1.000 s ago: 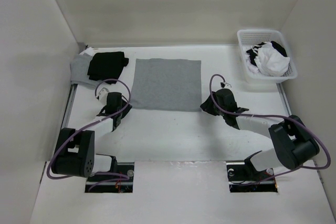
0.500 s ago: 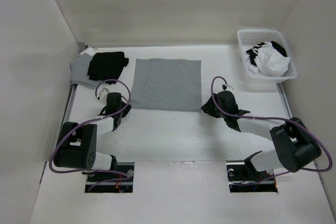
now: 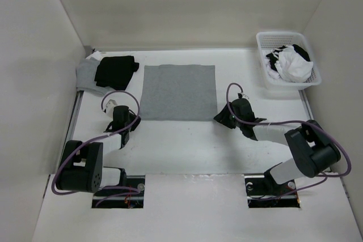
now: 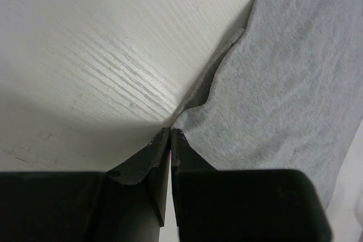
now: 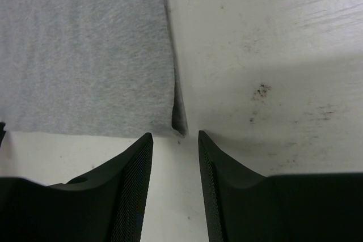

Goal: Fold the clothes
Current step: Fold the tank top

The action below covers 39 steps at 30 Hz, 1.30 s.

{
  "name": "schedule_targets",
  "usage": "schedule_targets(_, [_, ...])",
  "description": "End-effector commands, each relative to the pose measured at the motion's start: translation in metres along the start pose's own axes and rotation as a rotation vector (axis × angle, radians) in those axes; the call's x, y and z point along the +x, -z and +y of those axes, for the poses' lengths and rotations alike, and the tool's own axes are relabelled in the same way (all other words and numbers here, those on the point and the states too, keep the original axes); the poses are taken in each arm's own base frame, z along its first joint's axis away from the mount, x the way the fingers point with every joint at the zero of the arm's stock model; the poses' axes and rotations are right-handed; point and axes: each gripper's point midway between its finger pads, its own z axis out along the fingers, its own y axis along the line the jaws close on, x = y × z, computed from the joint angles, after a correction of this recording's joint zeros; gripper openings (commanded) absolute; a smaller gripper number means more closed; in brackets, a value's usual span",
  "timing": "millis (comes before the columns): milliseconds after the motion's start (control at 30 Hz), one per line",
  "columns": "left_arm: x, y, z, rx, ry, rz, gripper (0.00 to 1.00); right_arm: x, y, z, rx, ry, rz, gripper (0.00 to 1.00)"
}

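Observation:
The clothes point(image 3: 178, 92) are a plain grey garment lying flat as a rectangle in the middle of the table. My left gripper point(image 3: 135, 122) sits low at its near-left corner. In the left wrist view that gripper point(image 4: 170, 130) is shut, and the corner of the clothes point(image 4: 283, 83) runs pinched into its tips. My right gripper point(image 3: 222, 118) is at the near-right corner. The right wrist view shows it point(image 5: 174, 137) open, with the corner of the clothes point(image 5: 85, 49) just ahead of the gap between its fingers and not touching them.
A white basket point(image 3: 265, 63) at the back right holds white and black garments point(image 3: 290, 60). At the back left a black garment point(image 3: 116, 69) lies on a light-grey one point(image 3: 85, 73). Walls enclose the table on three sides.
My left gripper has shut on the near-left corner and the cloth has shifted slightly left and nearer. My right gripper has opened wider and edged left toward the near-right corner.

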Motion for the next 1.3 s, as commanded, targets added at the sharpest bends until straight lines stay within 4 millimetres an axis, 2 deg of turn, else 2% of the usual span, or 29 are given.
schedule_targets(0, [0.007,0.000,0.007,0.003,-0.011,0.018,0.03,0.001,-0.003,0.015,-0.068,-0.048,0.010,0.42])
schedule_targets(467, [-0.003,0.002,-0.006,0.037,-0.013,-0.005,0.03,-0.008,-0.014,0.010,-0.026,-0.091,-0.022,0.17])
schedule_targets(567, [-0.007,0.003,-0.012,0.051,-0.010,-0.015,0.02,-0.012,-0.015,0.012,-0.021,-0.084,-0.036,0.09])
schedule_targets(700, [-0.015,0.012,-0.029,0.109,-0.006,-0.030,0.00,-0.029,-0.002,0.019,-0.041,-0.055,-0.110,0.00])
schedule_targets(800, [-0.028,0.032,-0.055,0.186,-0.002,-0.057,0.00,-0.047,0.032,0.037,-0.089,0.006,-0.204,0.00])
schedule_targets(867, [-0.041,0.059,-0.079,0.253,-0.012,-0.099,0.00,-0.058,0.067,0.054,-0.112,0.049,-0.258,0.00])
schedule_targets(967, [-0.072,0.116,-0.114,0.358,-0.034,-0.207,0.00,-0.074,0.129,0.077,-0.144,0.125,-0.348,0.00])
schedule_targets(1000, [-0.084,0.139,-0.124,0.391,-0.042,-0.248,0.00,-0.081,0.160,0.086,-0.163,0.146,-0.387,0.00])
schedule_targets(1033, [-0.095,0.163,-0.134,0.426,-0.049,-0.286,0.00,-0.087,0.179,0.091,-0.174,0.155,-0.412,0.00])
schedule_targets(1133, [-0.121,0.230,-0.159,0.532,-0.060,-0.373,0.00,-0.107,0.253,0.107,-0.232,0.157,-0.509,0.00])
schedule_targets(1200, [-0.133,0.263,-0.171,0.584,-0.061,-0.405,0.00,-0.116,0.292,0.116,-0.272,0.156,-0.547,0.00])
schedule_targets(1267, [-0.138,0.279,-0.179,0.616,-0.061,-0.412,0.00,-0.120,0.316,0.124,-0.306,0.162,-0.555,0.00])
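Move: The left hand already pinches the tank top's near left corner, just above the table, with the near right corner about 29 cm to its right. The right hand's open fingers straddle that near right corner, only about 1 cm ahead, left and below. The black garment lies some 20 cm ahead of the left hand and 8 cm to its left; the laundry basket stands about 24 cm ahead of the right hand and 28 cm to its right. Leftward by about 1 cm and slightly down, the right hand eases onto the near right corner and closes its fingers on it, while the left waits with its corner still pinched. Then both sweep up fast together, some 35 cm, drawing back about 10 cm towards the bases late in the lift and tilting their fingertips upward by 40 to 45 degrees. ##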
